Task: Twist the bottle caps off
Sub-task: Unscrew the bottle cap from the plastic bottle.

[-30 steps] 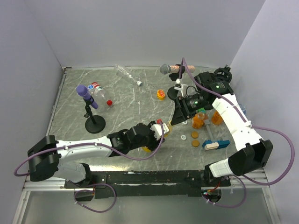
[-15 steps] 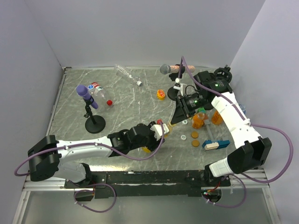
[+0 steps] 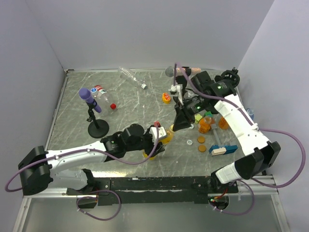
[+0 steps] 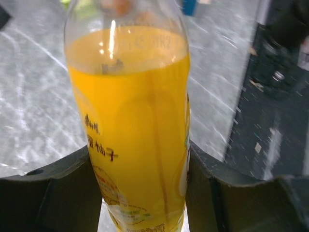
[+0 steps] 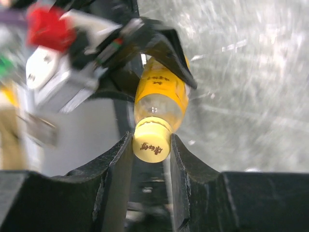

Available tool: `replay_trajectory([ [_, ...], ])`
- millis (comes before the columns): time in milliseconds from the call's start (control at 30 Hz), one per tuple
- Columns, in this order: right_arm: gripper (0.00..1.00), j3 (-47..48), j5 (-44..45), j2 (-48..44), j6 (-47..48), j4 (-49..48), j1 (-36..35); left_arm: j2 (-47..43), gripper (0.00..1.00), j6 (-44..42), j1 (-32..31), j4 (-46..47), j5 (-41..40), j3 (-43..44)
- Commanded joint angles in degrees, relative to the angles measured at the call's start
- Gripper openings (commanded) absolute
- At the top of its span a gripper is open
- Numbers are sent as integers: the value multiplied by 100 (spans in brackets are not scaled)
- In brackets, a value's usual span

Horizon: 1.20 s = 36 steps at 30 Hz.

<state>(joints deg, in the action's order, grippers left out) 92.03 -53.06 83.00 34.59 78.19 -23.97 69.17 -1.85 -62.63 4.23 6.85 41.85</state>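
The yellow-orange juice bottle [image 4: 135, 121] stands between the fingers of my left gripper [image 4: 140, 186], which is shut on its lower body. From above, the bottle [image 3: 166, 138] sits near the table's front middle with my left gripper [image 3: 159, 141] round it. Its pale yellow cap [image 5: 151, 141] is clamped between the fingers of my right gripper [image 5: 151, 147], which reaches down over the bottle top [image 3: 177, 126]. Two clear bottles lie at the back left, one with a red cap [image 3: 113, 106], one with a white cap [image 3: 144, 86].
A purple microphone on a black stand [image 3: 98, 129] rises at the left. A second microphone [image 3: 170, 71] lies at the back. Small orange bottles [image 3: 206, 125], two brown discs [image 3: 201, 139], a white ring [image 3: 189, 142] and a blue-white block [image 3: 222, 150] crowd the right.
My right gripper has shut on the juice bottle's cap and shifted a little left. My left arm has shifted slightly leftwards with the bottle in its grip.
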Motion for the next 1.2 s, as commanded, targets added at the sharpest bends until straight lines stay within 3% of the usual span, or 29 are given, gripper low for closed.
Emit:
replay_trajectory([
  [0,15,281,75,-196,1688,776,-836,-509,5,-158,233,465,1598,61],
  [100,15,158,453,-442,2234,548,-1232,-658,5,-377,339,193,2108,104],
  [267,16,175,674,-540,3035,635,-1312,-922,5,-659,488,-334,2426,166],
  [533,18,412,762,-513,3159,802,-1304,-1098,5,-738,585,-564,2505,8],
  [800,22,334,648,-478,2783,575,-1304,-932,5,-554,603,-230,2409,-71],
  [1000,53,78,727,-346,1359,-102,-1295,-765,5,-308,603,25,1899,-115],
  [1167,70,289,297,-398,603,-146,-1067,-598,4,-220,603,87,1714,-98],
])
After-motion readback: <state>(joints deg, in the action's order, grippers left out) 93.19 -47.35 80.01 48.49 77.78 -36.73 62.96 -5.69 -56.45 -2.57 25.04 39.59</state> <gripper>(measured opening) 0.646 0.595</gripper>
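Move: The bottle cap is already pinched between the right fingertips, right at the hand point. On the table some 20 cm below, a white cap lies level with it and about 10 cm to the right; two gold caps lie roughly 18 cm right, the nearer one 4 cm back, the farther one level. From the left hand, which holds the bottle, the bottle cap is about 7 cm ahead, 6 cm right and 5 cm above. Both hands shift some 4 cm back and left, the right turning about 40 degrees on the cap, then opening. ##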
